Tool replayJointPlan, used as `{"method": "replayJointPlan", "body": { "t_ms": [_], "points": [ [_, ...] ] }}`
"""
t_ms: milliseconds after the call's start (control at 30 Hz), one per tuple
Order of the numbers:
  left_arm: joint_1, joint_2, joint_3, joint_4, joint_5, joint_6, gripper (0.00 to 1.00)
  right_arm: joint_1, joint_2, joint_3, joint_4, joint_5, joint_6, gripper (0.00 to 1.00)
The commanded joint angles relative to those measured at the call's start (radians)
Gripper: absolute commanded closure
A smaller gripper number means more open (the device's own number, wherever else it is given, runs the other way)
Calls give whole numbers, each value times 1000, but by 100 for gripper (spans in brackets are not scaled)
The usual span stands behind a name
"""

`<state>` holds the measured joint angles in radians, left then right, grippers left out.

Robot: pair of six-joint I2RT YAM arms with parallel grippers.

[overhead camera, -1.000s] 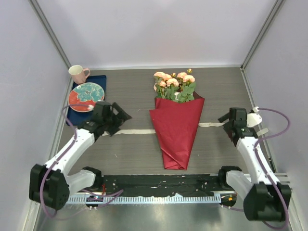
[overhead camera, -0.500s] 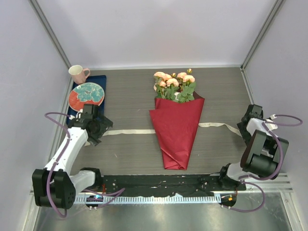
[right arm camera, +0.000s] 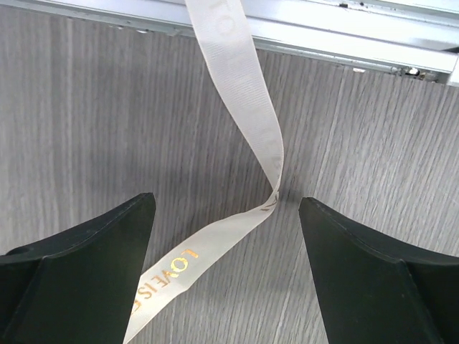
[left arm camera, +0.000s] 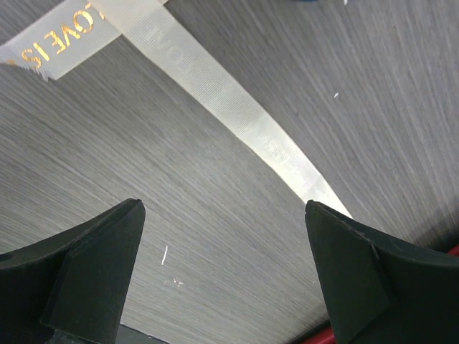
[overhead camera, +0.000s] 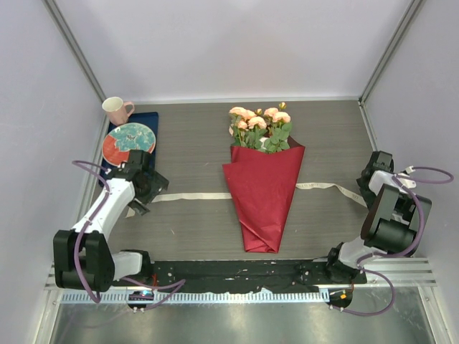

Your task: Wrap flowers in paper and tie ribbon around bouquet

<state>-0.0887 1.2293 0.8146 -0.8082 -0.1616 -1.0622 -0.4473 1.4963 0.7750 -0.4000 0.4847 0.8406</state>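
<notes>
The bouquet lies in the middle of the table, with the pink-peach flowers (overhead camera: 259, 127) at the far end. The red paper (overhead camera: 262, 193) is wrapped in a cone round their stems. The cream ribbon (overhead camera: 193, 196) runs flat under the cone and out to both sides. My left gripper (overhead camera: 145, 192) is open just above the table by the ribbon's left end. In the left wrist view the ribbon (left arm camera: 237, 115) lies beyond my left gripper (left arm camera: 222, 208), which holds nothing. My right gripper (overhead camera: 371, 183) is open over the ribbon's right end. The gold-lettered ribbon (right arm camera: 251, 107) curls between my right gripper's (right arm camera: 226, 201) fingers, not pinched.
At the back left a dark blue tray (overhead camera: 150, 118) carries a patterned plate (overhead camera: 130, 140), with a pink mug (overhead camera: 116, 110) behind it. A metal rail (right arm camera: 323, 36) edges the table on the right. Walls close in the left, right and back.
The left arm has drawn back to the left and its jaws have widened. The right arm has swung out to the right edge, and more of the ribbon now shows to the left of its gripper.
</notes>
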Motion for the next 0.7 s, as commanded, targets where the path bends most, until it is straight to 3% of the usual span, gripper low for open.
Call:
{"method": "replayJointPlan", "body": {
  "t_ms": [0,100,333,467,567,667],
  "points": [
    [6,27,70,-13,-81,-2,0,-11,24,6,9,60,45,13],
    [6,64,89,-14,-128,-28,4,-11,15,-16,21,58,49,24],
    [3,242,120,29,-111,-88,13,-11,-7,-39,64,35,23,77],
    [0,303,106,64,-133,-146,15,-7,-39,-46,78,-4,6,100],
    [0,343,103,79,-145,-171,16,51,-108,-45,73,0,2,100],
    [-5,364,90,99,-127,-186,28,160,-203,-28,44,72,-1,100]
  ]
}}
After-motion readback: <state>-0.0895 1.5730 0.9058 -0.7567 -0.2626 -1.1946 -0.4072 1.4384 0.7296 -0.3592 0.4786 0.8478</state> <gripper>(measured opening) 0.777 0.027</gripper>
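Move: For the right hand, already straddling the ribbon's right end, the ribbon's narrow twist lies about 1 cm back and 2 cm below; the rail is 9 cm to its right, level, and the paper-wrapped flowers 47 cm to its left, 1 cm ahead. From the left hand, the ribbon's left stretch runs 4 cm ahead and 6 cm down, its folded tail 10 cm left, level, and the tray's middle 23 cm ahead, 10 cm left. Sinking about 1 cm onto the ribbon's twist, the right hand shuts its fingers and pinches it, then rises not quite 2 cm with a small shift left and forward. Meanwhile the left hand swings slightly forward, then drops some 5 cm to the left stretch of ribbon, fingers tipping steeper by about 10 degrees and only beginning to close around it. ##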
